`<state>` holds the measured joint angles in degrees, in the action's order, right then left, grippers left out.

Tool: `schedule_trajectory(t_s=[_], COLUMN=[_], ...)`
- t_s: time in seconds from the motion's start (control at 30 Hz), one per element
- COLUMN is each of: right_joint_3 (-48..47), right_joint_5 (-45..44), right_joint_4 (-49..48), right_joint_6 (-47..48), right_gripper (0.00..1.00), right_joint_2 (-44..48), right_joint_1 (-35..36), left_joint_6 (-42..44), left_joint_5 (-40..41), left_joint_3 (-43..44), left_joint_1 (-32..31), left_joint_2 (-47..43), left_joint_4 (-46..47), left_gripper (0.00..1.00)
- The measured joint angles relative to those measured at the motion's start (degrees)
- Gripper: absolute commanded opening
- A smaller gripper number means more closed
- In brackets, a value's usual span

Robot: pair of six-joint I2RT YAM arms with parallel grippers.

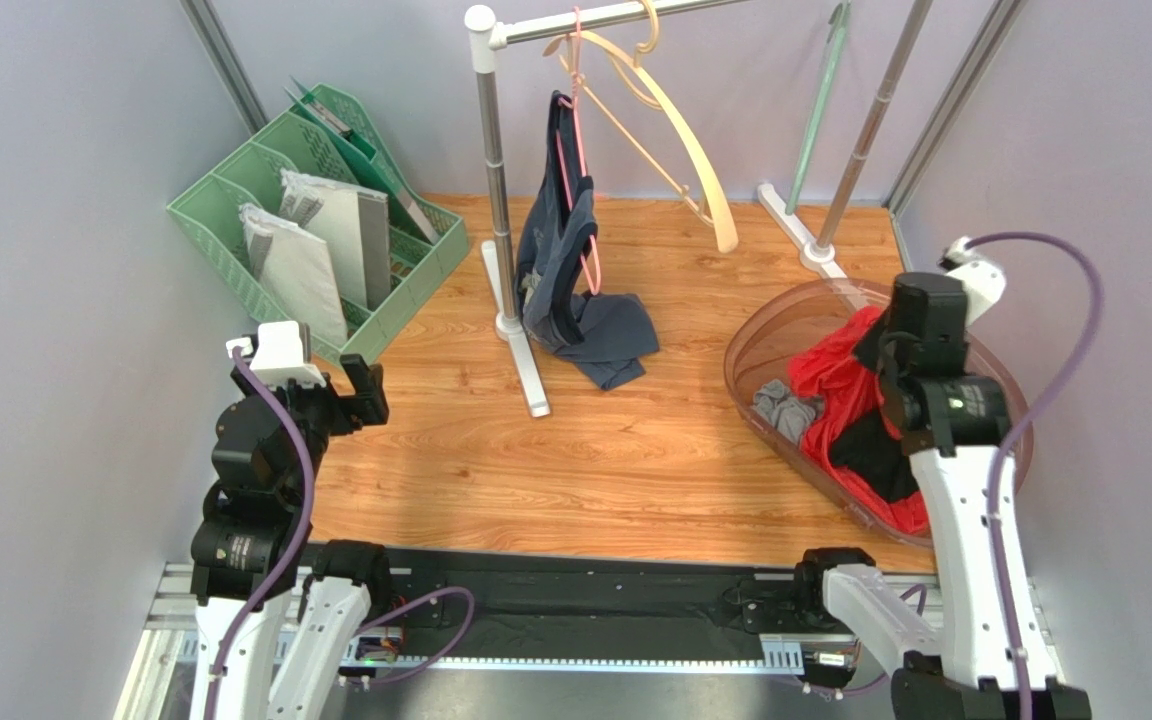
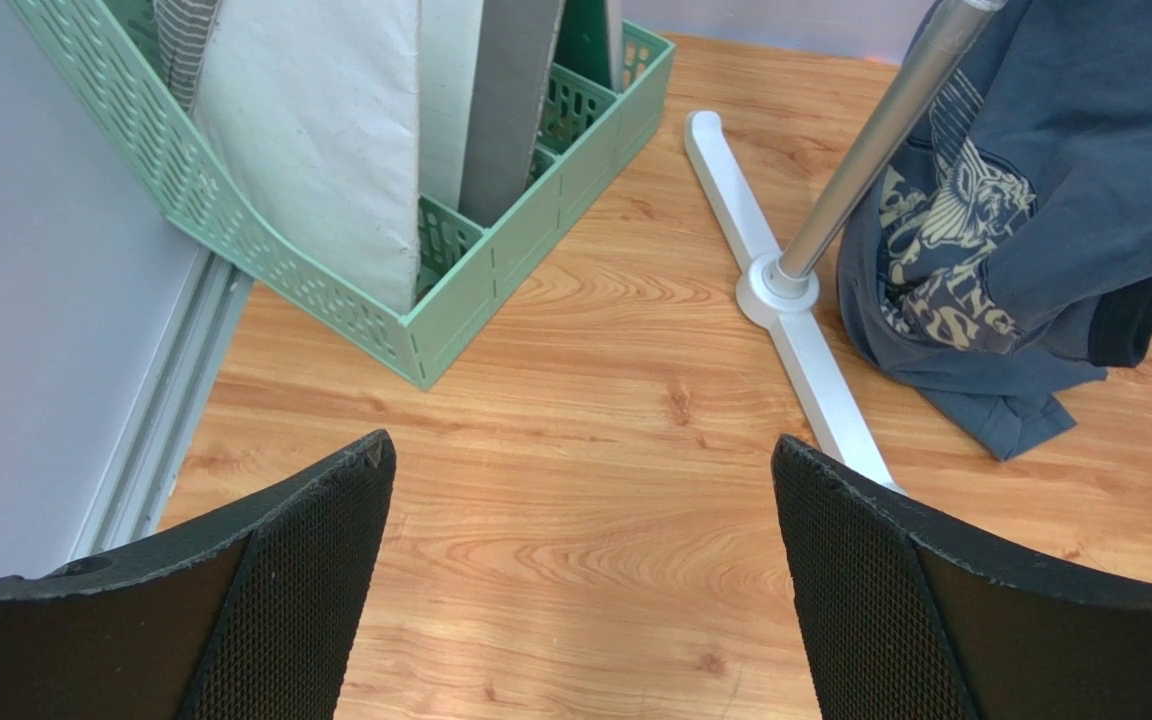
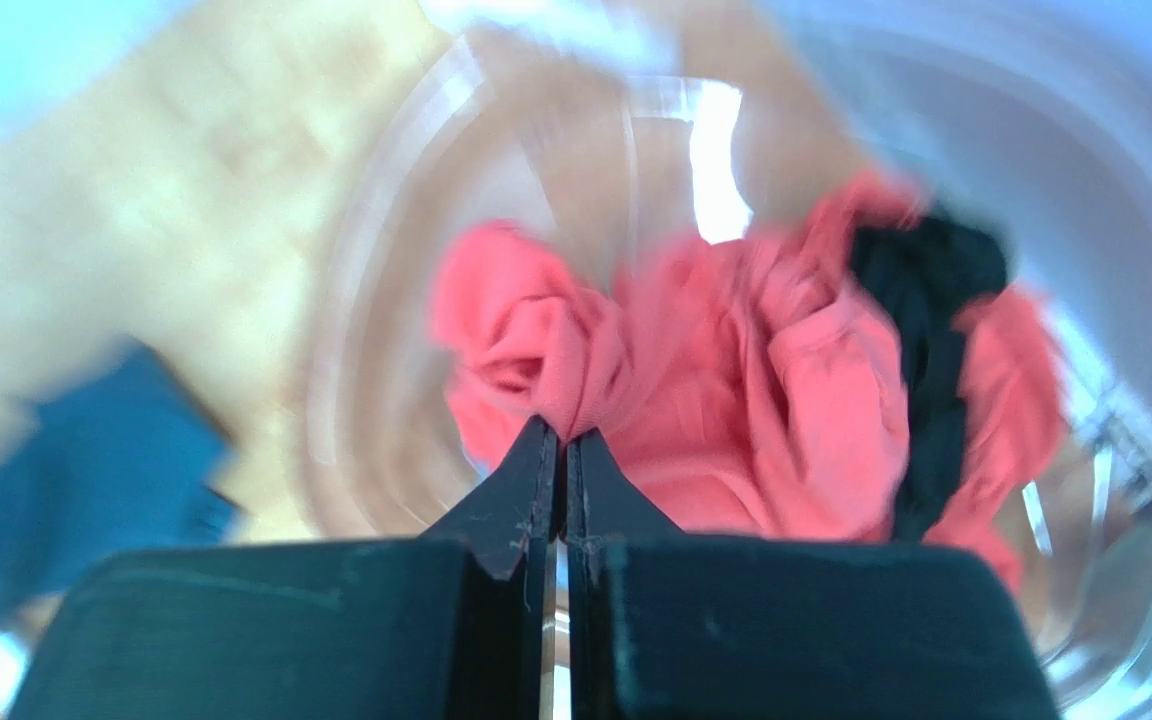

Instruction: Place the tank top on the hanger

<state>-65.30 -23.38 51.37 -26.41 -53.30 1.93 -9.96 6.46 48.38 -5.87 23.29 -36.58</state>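
The red tank top (image 1: 835,375) lies crumpled in a clear plastic basket (image 1: 755,333) at the right. My right gripper (image 3: 563,438) is over that basket. Its jaws are shut, pinching a fold of the tank top (image 3: 717,390) at their tips; the wrist view is blurred. From above, the right wrist hides the fingers. The cream hanger (image 1: 692,138) hangs tilted on the rack's rail at the back. My left gripper (image 2: 582,495) hovers wide open over bare wood near the left wall, holding nothing.
A navy top (image 1: 567,255) hangs on a pink hanger (image 1: 585,165), its hem on the table. A grey cloth (image 1: 785,408) and a black garment (image 1: 883,450) share the basket. A green file tray (image 1: 319,225) stands back left, by the rack's pole (image 1: 492,165) and white foot (image 2: 778,323).
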Motion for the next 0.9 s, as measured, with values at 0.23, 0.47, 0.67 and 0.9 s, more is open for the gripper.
schedule_trajectory(t_s=[0.23,0.47,0.67,0.9], right_joint_3=[-22.7,-43.7,-61.8,-65.4], right_joint_5=[0.4,7.4,8.2,17.7], right_joint_4=[4.9,7.0,9.2,9.4], right_joint_6=[3.6,9.2,12.1,11.5], right_gripper=[0.0,0.0,0.0,0.0], right_joint_2=[1.9,-4.2,-16.8,-21.4], right_joint_1=[-0.2,-0.1,-0.2,-0.2], left_joint_6=[0.0,0.0,0.0,0.0], left_joint_5=[-0.9,-1.7,-1.9,-1.9], left_joint_3=[0.0,0.0,0.0,0.0], left_joint_1=[0.0,0.0,0.0,0.0], left_joint_2=[0.0,0.2,0.2,0.2], left_joint_4=[0.1,0.3,0.4,0.4], left_gripper=[0.99,0.99,0.99,0.99])
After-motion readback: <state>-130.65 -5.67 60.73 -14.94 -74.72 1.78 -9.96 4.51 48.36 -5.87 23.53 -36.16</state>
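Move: The right hand already pinches the red tank top over the basin, whose middle is some 7 cm to its right and 18 cm below. The green hanger is roughly 47 cm ahead, 4 cm right and 14 cm higher; the cream hanger is 34 cm ahead, 30 cm left. Below lie grey cloth 8 cm left and 2 cm ahead, and black cloth 7 cm right and 6 cm back. From the left hand the green hanger is about 56 cm ahead and 79 cm right. Upward and fast, the right hand hoists the red tank top by nearly 30 cm from the basin, its shut fingers keeping their pinch. It draws back slightly, then swings forward and left as the climb levels off. Meanwhile the wrist tips up some 30 degrees and turns counter-clockwise, so the fingers end nearly level, facing the rack. ##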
